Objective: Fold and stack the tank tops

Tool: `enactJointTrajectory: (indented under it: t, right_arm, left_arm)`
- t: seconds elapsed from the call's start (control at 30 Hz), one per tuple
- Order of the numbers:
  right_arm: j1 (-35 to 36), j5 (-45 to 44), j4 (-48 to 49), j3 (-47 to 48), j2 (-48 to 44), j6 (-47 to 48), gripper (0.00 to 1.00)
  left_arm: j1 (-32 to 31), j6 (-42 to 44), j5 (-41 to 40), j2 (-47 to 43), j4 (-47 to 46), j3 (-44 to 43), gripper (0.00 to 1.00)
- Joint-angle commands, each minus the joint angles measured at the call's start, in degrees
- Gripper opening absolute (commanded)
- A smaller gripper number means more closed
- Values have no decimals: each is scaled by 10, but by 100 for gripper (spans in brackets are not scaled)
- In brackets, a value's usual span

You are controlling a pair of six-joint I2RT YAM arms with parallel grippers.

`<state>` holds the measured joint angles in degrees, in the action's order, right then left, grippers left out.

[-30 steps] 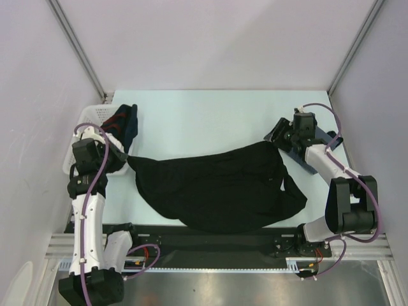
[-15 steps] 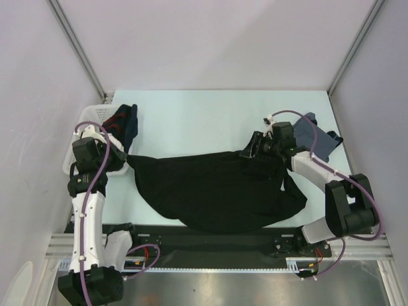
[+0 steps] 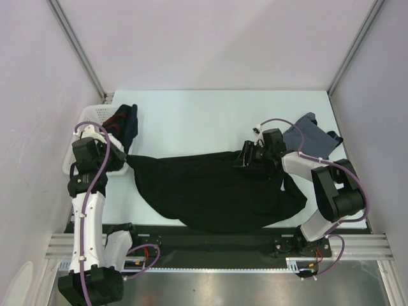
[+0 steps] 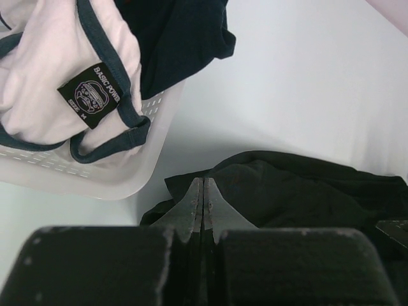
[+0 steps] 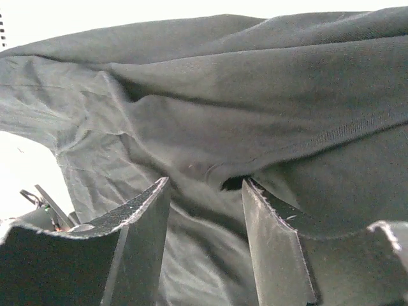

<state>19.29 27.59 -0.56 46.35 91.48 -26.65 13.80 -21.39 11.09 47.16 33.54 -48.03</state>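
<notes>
The black tank top [image 3: 217, 191] lies spread and rumpled across the middle of the table, also filling the right wrist view [image 5: 255, 83]. Its left corner is drawn out to my left gripper [image 3: 125, 158], whose jaws are pressed together [image 4: 204, 185] on that black cloth [image 4: 299, 191]. My right gripper [image 3: 241, 159] hovers open at the top's upper right edge, its fingers straddling a fold [image 5: 205, 185] without pinching it. The blue-grey tank top [image 3: 310, 139] lies bunched at the back right, behind the right arm.
A white basket [image 3: 88, 121] stands at the left edge, holding a dark navy garment [image 3: 129, 124] and a white one with dark trim and a label [image 4: 64, 76]. Its rim [image 4: 127, 172] is close to the left gripper. Grey walls enclose the table.
My right arm swung left from the blue-grey top at the back right to the black top's upper edge, with its jaws open. The left arm held still.
</notes>
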Motion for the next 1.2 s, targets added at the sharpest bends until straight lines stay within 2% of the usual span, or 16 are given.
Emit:
enactJointTrajectory:
  t: [0.0,0.13,0.17,0.23,0.27,0.33,0.43,0.57,0.7,0.77,0.87,1.0,1.13,1.17]
  right_arm:
    - [8,16,49,10,19,12,53]
    - [20,6,49,34,42,24,50]
    - [21,7,51,37,49,25,40]
    - [22,15,56,44,52,25,30]
    - [23,17,57,46,50,25,18]
    - [21,18,55,51,31,29,0]
    - [9,-1,21,81,-14,41,0]
    - [-48,34,-46,183,-38,22,0]
    - [-100,78,-102,374,-38,6,0]
    - [-116,96,-144,441,-40,5,0]
    - [-134,119,-181,523,-74,9,0]
    - [-163,160,-168,527,-181,-3,0]
    - [-172,156,-142,490,-319,1,0]
    - [-172,155,-123,473,-347,2,0]
  left_arm:
    - [3,13,-5,-8,-19,-10,0]
    - [3,13,-6,-7,-18,-11,0]
    - [3,14,-7,-5,-19,-11,0]
    - [3,14,-7,-5,-17,-12,0]
    - [3,14,-8,-4,-17,-12,0]
    - [3,15,-8,-2,-17,-14,0]
    - [3,10,-5,12,-18,-29,0]
    - [3,-13,19,98,-19,-99,0]
    - [3,-29,44,186,38,-292,0]
    - [3,-40,49,210,60,-365,0]
    - [3,-49,36,218,114,-548,0]
    - [4,-61,0,160,126,-635,0]
    - [3,-81,-19,31,45,-599,0]
    - [4,-85,-37,-31,21,-584,0]
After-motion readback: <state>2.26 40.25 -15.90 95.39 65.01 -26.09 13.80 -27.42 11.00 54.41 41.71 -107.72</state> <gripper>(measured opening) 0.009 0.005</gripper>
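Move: The black tank top's upper edge, where the right fingers will shut, lies just under that open gripper: about 2 cm left, 1 cm ahead and 3 cm down. The folded blue tank top sits some 27 cm right of that hand, 8 cm farther out and 6 cm below. From the left hand, already pinching the other end, the spot is about 39 cm right, 5 ahead and 16 lower; the basket stands 13 cm left, 9 ahead and 12 below. The black tank top's upper edge gets pinched as the right hand dips a little, slides about 2 cm left and shuts. Both hands, the left still gripping its end, then swing up fast, first forward and then back past where they began; the right climbs nearly 50 cm, drifting somewhat right, the left over 35, fingers tipping upward 45 to 60 degrees. ##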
